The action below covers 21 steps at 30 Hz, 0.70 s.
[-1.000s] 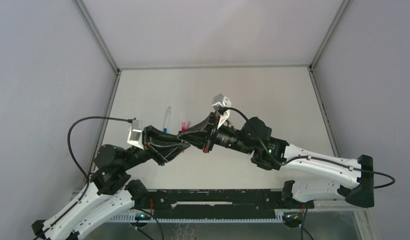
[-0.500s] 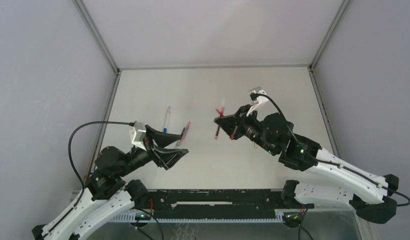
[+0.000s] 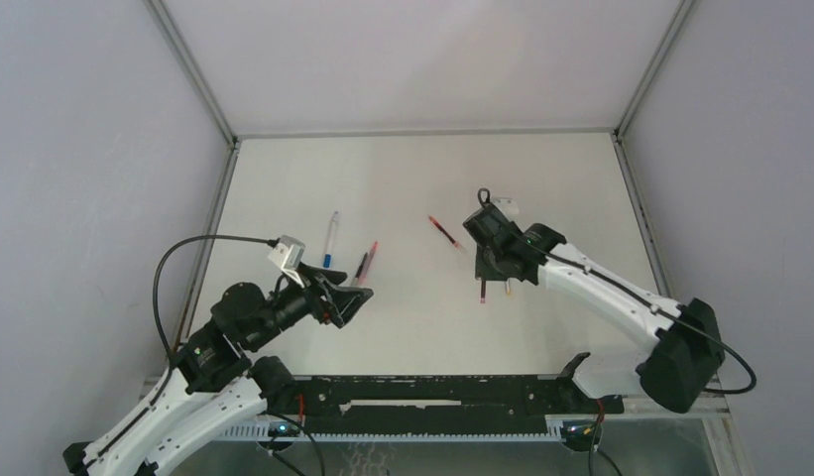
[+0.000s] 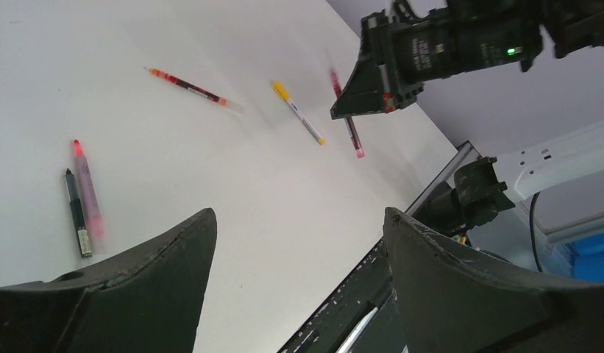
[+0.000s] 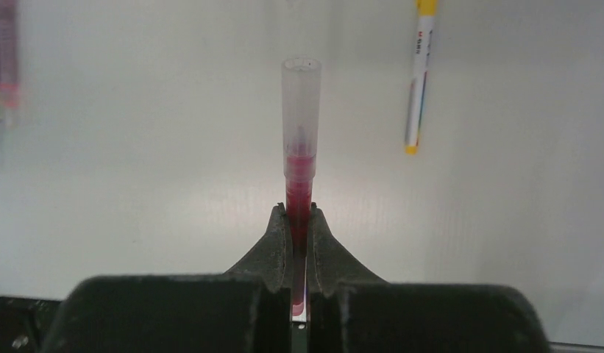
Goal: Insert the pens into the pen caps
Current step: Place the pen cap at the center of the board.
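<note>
My right gripper is shut on a pink-red pen, whose clear end sticks out past the fingertips. In the top view that gripper points down at the table with the pen below it. My left gripper is open and holds nothing. It hovers well above the table, left of centre. On the table lie a pink pen and a black pen side by side, a red pen, a yellow pen and a blue pen. No loose pen caps show in any view.
A black rail runs along the table's near edge between the arm bases. Grey walls with metal frame posts close in the table on the left, right and far sides.
The two grippers were together at the centre and have parted. The left one opened, left the pink-red pen with the right one and drew back. The right arm swung right and tipped down with its pen.
</note>
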Available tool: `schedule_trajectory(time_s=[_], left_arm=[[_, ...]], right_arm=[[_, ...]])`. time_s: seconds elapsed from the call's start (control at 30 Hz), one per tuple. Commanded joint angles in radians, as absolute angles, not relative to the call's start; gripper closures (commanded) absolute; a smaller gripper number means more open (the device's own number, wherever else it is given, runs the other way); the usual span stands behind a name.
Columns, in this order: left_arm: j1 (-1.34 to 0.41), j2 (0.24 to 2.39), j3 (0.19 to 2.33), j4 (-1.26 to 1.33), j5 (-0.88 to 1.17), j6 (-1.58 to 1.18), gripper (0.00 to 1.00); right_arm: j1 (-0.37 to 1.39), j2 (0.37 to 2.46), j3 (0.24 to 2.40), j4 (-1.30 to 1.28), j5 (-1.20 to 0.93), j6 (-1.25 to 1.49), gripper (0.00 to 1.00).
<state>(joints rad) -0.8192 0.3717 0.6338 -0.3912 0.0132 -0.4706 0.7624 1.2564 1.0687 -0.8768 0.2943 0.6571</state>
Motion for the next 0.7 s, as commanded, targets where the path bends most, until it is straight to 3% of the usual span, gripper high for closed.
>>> schedule_trajectory(time_s=[0.0, 0.37, 0.67], left_arm=[[-0.814, 0.368, 0.607, -0.383, -0.021, -0.541, 0.13], [-0.813, 0.37, 0.637, -0.41, 0.017, -0.548, 0.13], [-0.813, 0.34, 0.635, -0.425, 0.016, -0.566, 0.13]], right_arm=[[0.686, 1.348, 1.091, -0.855, 0.292, 0.611, 1.0], [0.606, 1.658, 1.126, -0.75, 0.286, 0.457, 1.0], [0.574, 1.713, 1.127, -0.699, 0.254, 0.403, 1.0]])
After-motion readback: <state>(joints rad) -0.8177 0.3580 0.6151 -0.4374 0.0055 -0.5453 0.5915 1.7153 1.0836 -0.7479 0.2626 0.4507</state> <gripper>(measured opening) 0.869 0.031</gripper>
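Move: My right hand holds the capped red pen. Its place on the bare board lies about 4 cm ahead, 3 cm left and 13 cm below. The yellow pen lies about 7 cm ahead, 1 cm right, and the orange-red pen some 15 cm ahead and 12 cm left, both at that depth too. From my idle left hand the place is roughly 12 cm ahead, 27 cm to the right and 25 cm down. I sink my right hand about 12 cm towards the bare board just left of the yellow pen, drifting some 4 cm forward and 3 cm left on the way and easing almost to a stop low down. My wrist tips about 20 degrees so the fingers point more steeply down, and they keep their pinch on the red pen. ##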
